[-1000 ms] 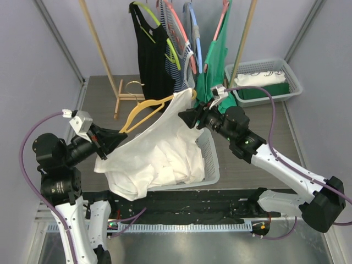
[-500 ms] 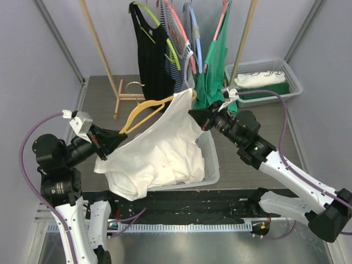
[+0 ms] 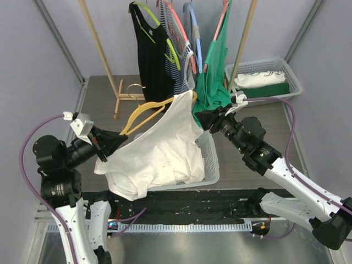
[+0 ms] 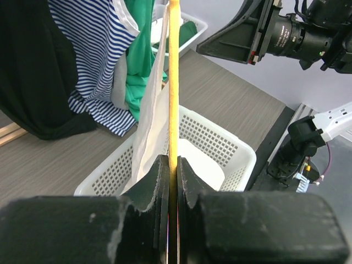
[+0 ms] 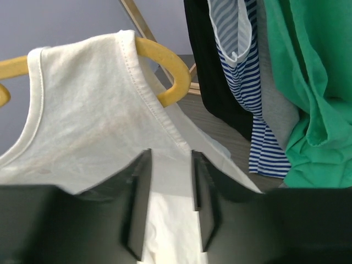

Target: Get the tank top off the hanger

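Note:
A white tank top [image 3: 159, 148] hangs by one strap from the right end of a yellow hanger [image 3: 144, 110]; its body droops into a white mesh basket [image 3: 212, 159]. My left gripper [image 3: 122, 138] is shut on the hanger's left arm, and the left wrist view shows the yellow hanger [image 4: 174, 82] pinched edge-on in that gripper [image 4: 172, 165]. My right gripper [image 3: 197, 117] sits just right of the strapped end. In the right wrist view the right gripper [image 5: 169, 159] is open, with the tank top [image 5: 88, 121] and hanger tip [image 5: 165, 66] just beyond it.
Behind hang a black top [image 3: 148, 49], a blue striped top [image 3: 179, 60] and a green top [image 3: 212, 77] on a wooden rack [image 3: 102, 44]. A second white basket [image 3: 291, 82] with folded clothes stands at the back right. Grey walls close in both sides.
My right arm has drawn back to the right, away from the tank top's strap; its jaws stand narrower than a second ago. The left gripper and hanger have stayed put.

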Available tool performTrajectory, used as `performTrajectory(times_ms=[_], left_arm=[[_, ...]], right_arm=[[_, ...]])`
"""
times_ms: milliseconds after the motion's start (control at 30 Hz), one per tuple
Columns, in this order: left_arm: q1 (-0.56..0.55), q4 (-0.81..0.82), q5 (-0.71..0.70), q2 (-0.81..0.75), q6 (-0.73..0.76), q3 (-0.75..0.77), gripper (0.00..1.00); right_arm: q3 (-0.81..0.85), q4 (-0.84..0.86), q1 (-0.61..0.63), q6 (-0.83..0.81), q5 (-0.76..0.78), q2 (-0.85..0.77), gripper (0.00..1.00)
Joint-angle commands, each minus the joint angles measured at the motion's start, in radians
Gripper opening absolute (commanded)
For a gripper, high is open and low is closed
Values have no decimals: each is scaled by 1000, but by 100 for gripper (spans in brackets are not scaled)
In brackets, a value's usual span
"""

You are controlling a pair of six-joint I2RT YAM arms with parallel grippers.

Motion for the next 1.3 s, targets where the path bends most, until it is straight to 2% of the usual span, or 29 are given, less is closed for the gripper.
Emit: performTrajectory(times_ms=[0, 167, 333, 500, 633, 700, 800, 933, 1067, 1267], left_arm=[[5, 19, 28, -8, 4, 17, 0], [5, 19, 36, -13, 4, 11, 0], [5, 14, 48, -13, -5, 18, 0], [5, 14, 47, -7, -7, 20, 0], [5, 15, 47, -5, -8, 20, 0], [5, 15, 43, -2, -8, 20, 0], [5, 14, 42, 1, -6, 26, 0], [5, 14, 43, 6, -6, 34, 0], [5, 14, 47, 10, -6, 37, 0], [4, 12, 48, 9, -10, 43, 0]], right_arm=[[5, 78, 1, -18, -75, 18, 48], [-2, 188, 1, -26, -198, 81, 55], [27, 210, 2, -26, -226, 122, 55], [34, 218, 2, -18, -238, 145, 49], [30, 230, 1, -7, -264, 144, 39], [37, 216, 2, -13, -269, 144, 38], [39, 136, 2, -59, -234, 118, 49], [-16, 110, 2, -98, -52, 46, 64], [-68, 141, 2, -116, 33, 12, 68], [-65, 225, 2, -98, -13, 70, 68]])
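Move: The tank top's outer shoulder strap lies about 6 cm ahead of the right gripper, 3 cm to its left and a few centimetres higher. The hanger's bare outer end is some 7 cm ahead of this gripper and 2 cm to its left. The green top hangs roughly 17 cm ahead and 4 cm to the right; the basket sits about 30 cm below, 10 cm left and 5 cm back. From the left gripper, the strap is about 14 cm ahead and 24 cm to the right. Keep the left gripper still, pinching the hanger. Bring the right gripper about 5 cm left along the tank top's outer side, dipping slightly and turning counter-clockwise, with its fingers spreading and then narrowing briefly. Swing it back right almost to where it began, undoing the turn, and finish a little lower with the fingers clearly wider open beside the armhole edge. ##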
